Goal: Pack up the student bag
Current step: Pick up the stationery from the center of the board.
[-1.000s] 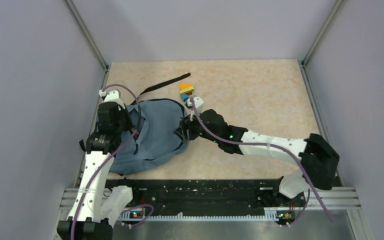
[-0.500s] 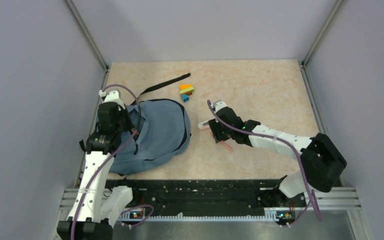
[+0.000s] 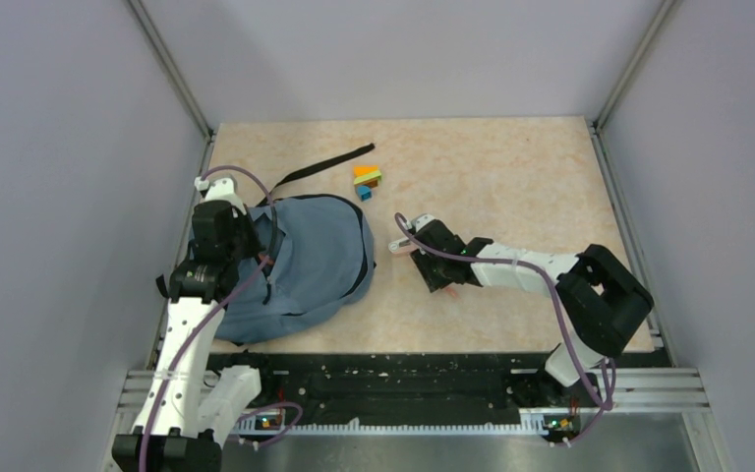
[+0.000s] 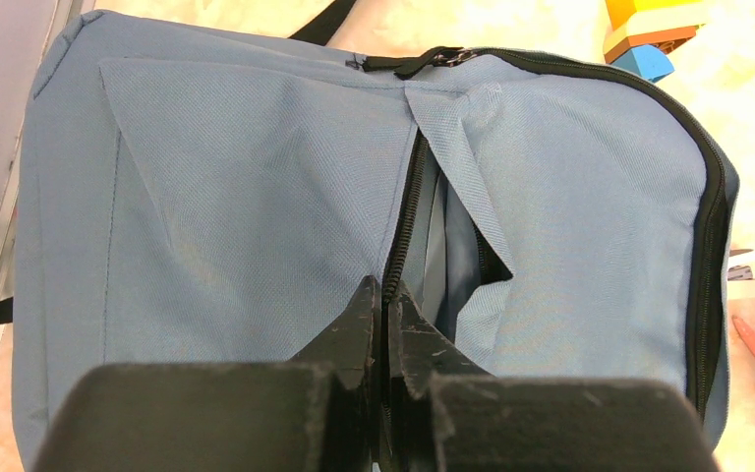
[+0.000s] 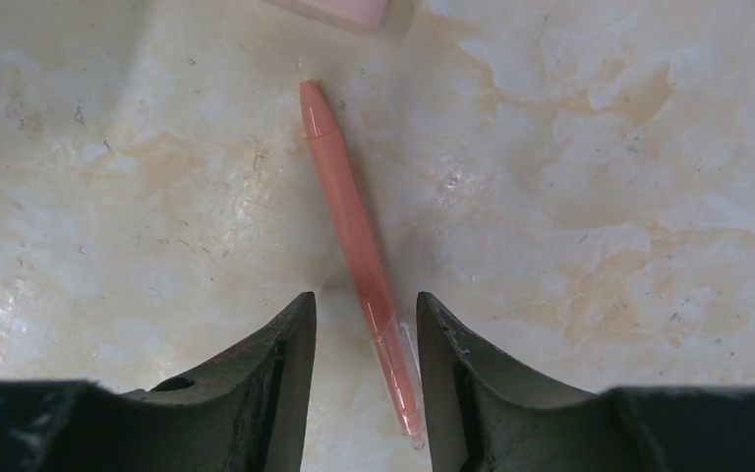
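The student bag [image 3: 300, 261], slate-blue with black zipper trim, lies at the table's left; in the left wrist view the student bag [image 4: 226, 187] has its zipper parted over a dark gap. My left gripper [image 4: 384, 295] is shut on the zipper edge at that opening, and from above the left gripper [image 3: 261, 254] rests on the bag's left half. To the right, my right gripper [image 3: 433, 267] is low over the table. In its wrist view the right gripper [image 5: 359, 300] is open, its fingers either side of a salmon-red pen [image 5: 347, 221] lying flat.
A pink flat item [image 3: 402, 246] lies just left of the right gripper, its edge showing as the pink item [image 5: 339, 12]. A stack of coloured blocks [image 3: 366, 178] sits behind the bag, beside a black strap [image 3: 322, 163]. Grey walls enclose the table.
My right arm has pulled back from the bag's right edge, swung right and come down over the pen, its jaws narrowing. The left arm and bag have stayed put.
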Controlling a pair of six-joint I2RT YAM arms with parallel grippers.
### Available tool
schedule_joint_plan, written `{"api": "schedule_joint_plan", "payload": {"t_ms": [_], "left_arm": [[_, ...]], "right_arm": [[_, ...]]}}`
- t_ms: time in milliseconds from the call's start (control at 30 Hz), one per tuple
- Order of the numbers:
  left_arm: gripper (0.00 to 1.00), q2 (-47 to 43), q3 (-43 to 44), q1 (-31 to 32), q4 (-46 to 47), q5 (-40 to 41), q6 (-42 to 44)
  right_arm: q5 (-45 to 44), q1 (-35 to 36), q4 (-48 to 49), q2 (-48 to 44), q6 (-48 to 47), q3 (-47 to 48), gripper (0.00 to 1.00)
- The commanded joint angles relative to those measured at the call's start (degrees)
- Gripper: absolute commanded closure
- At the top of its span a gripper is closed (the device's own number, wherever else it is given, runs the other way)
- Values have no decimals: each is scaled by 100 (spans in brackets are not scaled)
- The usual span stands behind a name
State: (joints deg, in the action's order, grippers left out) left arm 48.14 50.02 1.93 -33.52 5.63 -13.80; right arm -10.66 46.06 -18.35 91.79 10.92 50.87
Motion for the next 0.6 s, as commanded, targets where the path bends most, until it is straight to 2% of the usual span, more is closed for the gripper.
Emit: {"api": "schedule_joint_plan", "payload": {"t_ms": [0,200,367,500,567], "left_arm": [[100,-109,123,19,443,-44,-26],[100,-114,122,18,443,-31,-26],[100,-104,124,18,442,-34,-26],[100,-112,122,18,433,-31,-26],[100,-121,122,20,434,-27,-24]], "right_arm": [[-247,-6,41,123,-103,189,61],[-281,-7,-11,254,-127,219,68],[-220,5,2,203,-131,186,81],[-218,9,5,157,-91,169,98],[-198,9,51,65,-48,124,100]]}}
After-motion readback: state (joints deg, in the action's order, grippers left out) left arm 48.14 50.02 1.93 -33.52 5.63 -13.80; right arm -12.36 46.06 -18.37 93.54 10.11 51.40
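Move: The right hand's half-open fingers already straddle the pink pen, whose middle lies about 2 cm ahead, 1 cm to the left and 1 cm below. Beyond its tip, the pink-and-white block is some 9 cm ahead and 8 cm left of this hand; the bag's middle is roughly 35 cm left and 6 cm ahead, the toy blocks about 24 cm ahead and 17 cm left. From the left hand the pen lies about 35 cm to the right, level fore and aft, some 19 cm below. The right hand settles barely half a centimetre down, with equally small shifts to its right and forward, so that its fingertips come down around the rear half of the pen, clear of the tip that points towards the pink-and-white block. It then stays in place low over the table with next to no wrist turn while the fingers close from not quite half open to almost shut, pinching the pen's barrel between both pads. ##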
